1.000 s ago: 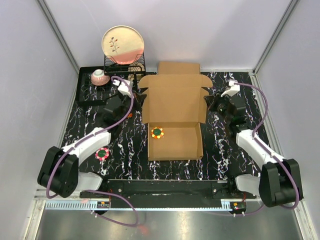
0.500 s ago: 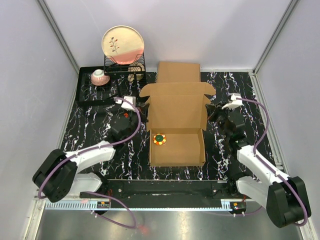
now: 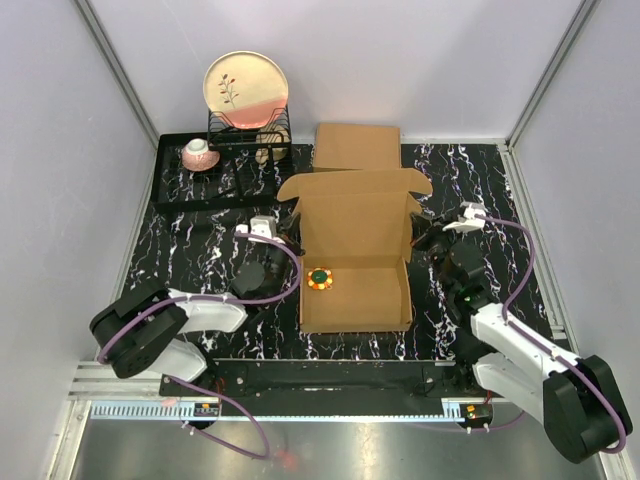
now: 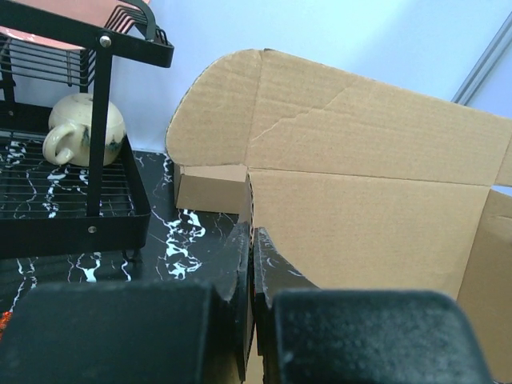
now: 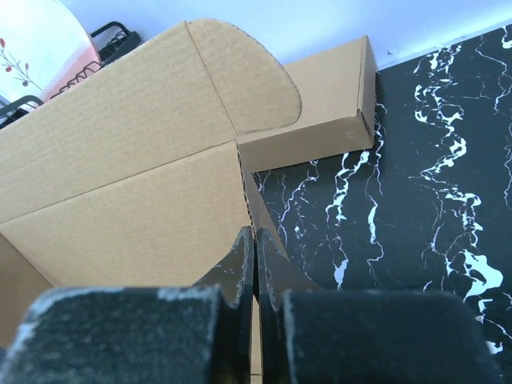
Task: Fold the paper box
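Observation:
The paper box (image 3: 355, 290) lies open mid-table, its shallow tray towards me and its lid (image 3: 355, 212) standing up behind with rounded tabs at both top corners. My left gripper (image 3: 296, 258) is shut on the box's left side wall; in the left wrist view the cardboard edge (image 4: 250, 200) runs down between the closed fingers of that gripper (image 4: 251, 240). My right gripper (image 3: 420, 240) is shut on the right side wall, and in the right wrist view the wall's edge (image 5: 244, 180) disappears between the pinched fingers of that gripper (image 5: 254, 240).
A round green and orange disc (image 3: 319, 278) lies inside the tray. A made-up brown box (image 3: 357, 146) sits behind the lid. At the back left stand a black rack with a plate (image 3: 247, 90), a pink cup (image 3: 198, 153) and a small teapot (image 4: 80, 132).
Both arms have drawn back towards the near edge, dragging the box nearer. The lid now stands more upright. The right gripper has closed on the right wall.

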`<control>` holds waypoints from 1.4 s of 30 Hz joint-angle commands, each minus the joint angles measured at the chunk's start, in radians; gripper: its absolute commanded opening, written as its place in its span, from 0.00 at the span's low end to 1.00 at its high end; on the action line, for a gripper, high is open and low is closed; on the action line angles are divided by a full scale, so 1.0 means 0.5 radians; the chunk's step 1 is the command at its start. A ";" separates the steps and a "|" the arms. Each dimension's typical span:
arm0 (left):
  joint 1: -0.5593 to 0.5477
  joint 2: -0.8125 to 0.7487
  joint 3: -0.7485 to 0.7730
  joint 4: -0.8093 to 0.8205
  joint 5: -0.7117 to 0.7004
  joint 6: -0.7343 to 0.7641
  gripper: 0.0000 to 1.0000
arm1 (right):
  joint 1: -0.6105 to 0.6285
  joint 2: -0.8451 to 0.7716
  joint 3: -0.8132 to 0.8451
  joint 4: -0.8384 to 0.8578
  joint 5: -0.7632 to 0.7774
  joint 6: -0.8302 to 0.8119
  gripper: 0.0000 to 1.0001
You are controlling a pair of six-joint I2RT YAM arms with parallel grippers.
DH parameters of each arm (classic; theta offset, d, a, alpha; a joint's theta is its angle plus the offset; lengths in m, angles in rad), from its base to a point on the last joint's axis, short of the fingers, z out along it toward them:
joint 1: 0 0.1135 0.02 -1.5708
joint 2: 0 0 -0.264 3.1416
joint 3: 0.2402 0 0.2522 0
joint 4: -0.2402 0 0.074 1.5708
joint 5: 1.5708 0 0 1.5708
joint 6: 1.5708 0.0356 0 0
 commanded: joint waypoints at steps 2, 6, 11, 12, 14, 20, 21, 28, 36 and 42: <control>-0.209 0.210 -0.041 0.736 0.027 0.241 0.00 | 0.107 0.014 -0.151 0.032 0.123 0.006 0.00; -0.311 0.262 -0.022 0.736 0.051 0.435 0.00 | 0.184 -0.004 -0.230 0.088 0.200 -0.046 0.00; -0.348 0.253 -0.001 0.736 0.075 0.650 0.00 | 0.258 0.026 -0.347 0.295 0.280 -0.144 0.00; -0.354 0.250 -0.004 0.736 0.088 0.681 0.00 | 0.273 0.069 -0.368 0.351 0.289 -0.160 0.00; -0.357 0.259 -0.013 0.736 0.067 0.699 0.00 | 0.322 0.124 -0.402 0.443 0.326 -0.157 0.00; -0.375 0.219 -0.090 0.736 0.045 0.626 0.00 | 0.429 0.229 -0.427 0.520 0.378 -0.135 0.00; -0.390 0.210 -0.105 0.736 0.045 0.623 0.00 | 0.439 0.205 -0.424 0.505 0.384 -0.135 0.00; -0.577 0.176 -0.148 0.736 -0.016 0.623 0.00 | 0.598 -0.105 -0.464 0.067 0.519 -0.034 0.00; -0.838 0.345 -0.142 0.736 -0.191 0.540 0.01 | 0.684 -0.222 -0.577 0.005 0.611 0.095 0.02; -0.985 0.388 -0.160 0.736 -0.329 0.497 0.01 | 0.736 -0.317 -0.571 -0.148 0.678 0.178 0.04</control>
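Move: My left hand already pinches the lid's left side flap and my right hand its right one. The open box body's middle lies about 10 cm back and 12 cm right of my left hand, some 12 cm lower, and about 11 cm back and 13 cm left of my right. From my left hand, the flower coaster inside sits 7 cm back, 4 cm right; the closed box stands 22 cm ahead, 12 cm right. Keeping both pinches, I draw the upright lid back towards myself over the open box, easing nearly to a stop midway before pulling on. My left hand goes about 8 cm back and 5 cm to the right, its left side rolling up some 15 degrees early on; my right comes about 5 cm back and sinks nearly 4. ##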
